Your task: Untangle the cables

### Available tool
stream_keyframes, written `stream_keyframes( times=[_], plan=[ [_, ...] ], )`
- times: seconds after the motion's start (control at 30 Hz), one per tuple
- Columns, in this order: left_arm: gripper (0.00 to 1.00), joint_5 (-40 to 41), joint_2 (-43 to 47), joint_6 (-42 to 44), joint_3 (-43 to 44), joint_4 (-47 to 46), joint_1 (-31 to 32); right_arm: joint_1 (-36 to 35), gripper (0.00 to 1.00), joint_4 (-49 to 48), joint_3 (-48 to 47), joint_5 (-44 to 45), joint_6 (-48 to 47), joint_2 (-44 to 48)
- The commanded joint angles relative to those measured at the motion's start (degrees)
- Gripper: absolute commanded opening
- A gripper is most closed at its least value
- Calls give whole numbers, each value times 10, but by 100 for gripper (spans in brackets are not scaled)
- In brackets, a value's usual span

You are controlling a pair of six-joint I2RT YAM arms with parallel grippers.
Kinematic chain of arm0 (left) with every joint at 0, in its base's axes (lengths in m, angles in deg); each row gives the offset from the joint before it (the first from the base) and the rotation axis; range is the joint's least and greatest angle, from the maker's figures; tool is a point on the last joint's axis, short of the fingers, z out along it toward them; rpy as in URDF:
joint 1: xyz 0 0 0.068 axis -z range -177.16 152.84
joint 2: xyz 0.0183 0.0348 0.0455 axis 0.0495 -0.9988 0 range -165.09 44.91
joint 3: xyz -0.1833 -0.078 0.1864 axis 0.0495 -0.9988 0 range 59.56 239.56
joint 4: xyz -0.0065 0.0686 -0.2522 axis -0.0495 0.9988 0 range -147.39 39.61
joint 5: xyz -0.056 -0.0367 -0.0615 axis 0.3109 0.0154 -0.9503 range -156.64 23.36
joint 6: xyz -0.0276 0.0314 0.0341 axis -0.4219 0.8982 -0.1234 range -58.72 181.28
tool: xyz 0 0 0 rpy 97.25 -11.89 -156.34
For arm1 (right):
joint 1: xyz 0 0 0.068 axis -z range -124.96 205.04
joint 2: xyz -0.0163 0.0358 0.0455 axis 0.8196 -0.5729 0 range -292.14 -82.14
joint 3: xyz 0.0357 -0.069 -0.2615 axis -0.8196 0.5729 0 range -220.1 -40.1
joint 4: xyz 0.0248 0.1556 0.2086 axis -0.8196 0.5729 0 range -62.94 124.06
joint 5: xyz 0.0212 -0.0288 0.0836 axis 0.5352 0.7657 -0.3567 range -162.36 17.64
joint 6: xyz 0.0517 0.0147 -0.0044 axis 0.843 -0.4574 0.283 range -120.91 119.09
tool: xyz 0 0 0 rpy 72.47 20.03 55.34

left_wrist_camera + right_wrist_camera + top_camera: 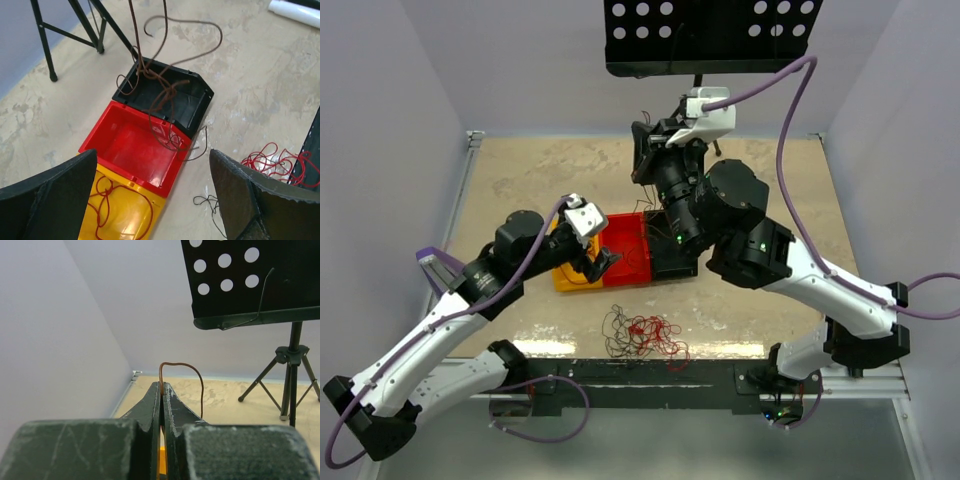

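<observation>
A tangle of thin red and dark cables [642, 335] lies on the table near the front edge; its red part [272, 161] shows at the right of the left wrist view. My right gripper [162, 385] is raised high over the bins [645, 150] and is shut on a brown cable [182, 365]. That cable [159, 100] hangs down in loops onto the black bin [197, 107] and the red bin [125, 150]. A red cable [102, 200] lies in the yellow bin [145, 220]. My left gripper [153, 156] hovers open over the red and yellow bins [605, 262], holding nothing.
The three bins sit in a row at the table's middle [625, 250]. A music stand [710, 35] is at the back, its tripod legs [50, 45] on the table. The tangle's thin black wire [210, 205] lies on the table in front of the bins.
</observation>
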Motion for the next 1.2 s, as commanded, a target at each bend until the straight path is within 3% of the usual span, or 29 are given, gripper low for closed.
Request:
stream_keyframes(
  times=[0.0, 0.23, 0.4, 0.67, 0.77, 0.93, 1.17],
  plan=[
    [98, -47, 4, 26, -2, -14, 0, 3, 0, -6, -44, -11, -9, 23],
    [100, -51, -26, -54, -29, -52, 0, 2, 0, 11, -98, -43, 13, 22],
    [100, 1, -79, -149, -21, -96, 1, 1, 0, 16, -102, -56, 34, 28],
    [100, -134, -100, -341, -20, -196, -5, 0, 0, 23, -107, -78, 52, 35],
    [100, -218, -87, -433, -73, -322, -20, 0, 0, 24, -107, -80, 54, 34],
    [100, -287, -71, -400, -106, -360, -20, -1, 0, 27, -108, -86, 57, 27],
    [98, -228, -69, -307, -110, -327, -20, -1, 0, 25, -117, -105, 68, 16]
  ],
)
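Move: The tangled brown cable hangs from the shut right gripper; its knotted part is about 10 cm right, 4 cm ahead and 5 cm above the open left hand, and from the right hand 22 cm below, 2 cm ahead, 3 cm right. From the left hand, the black bin lies some 15 cm ahead, 15 cm right; the red bin 14 cm ahead, 4 cm right, both roughly 25 cm below. Bring the open left gripper about 7 cm to the right towards the hanging cable, dipping some 4 cm on the way, then coming back up and drawing back 3 to 4 cm, while the wrist turns some 40 degrees until the fingers point mostly right. Keep the right gripper shut on the cable and raise it about 7 cm, easing slightly back and left with a small roll. ##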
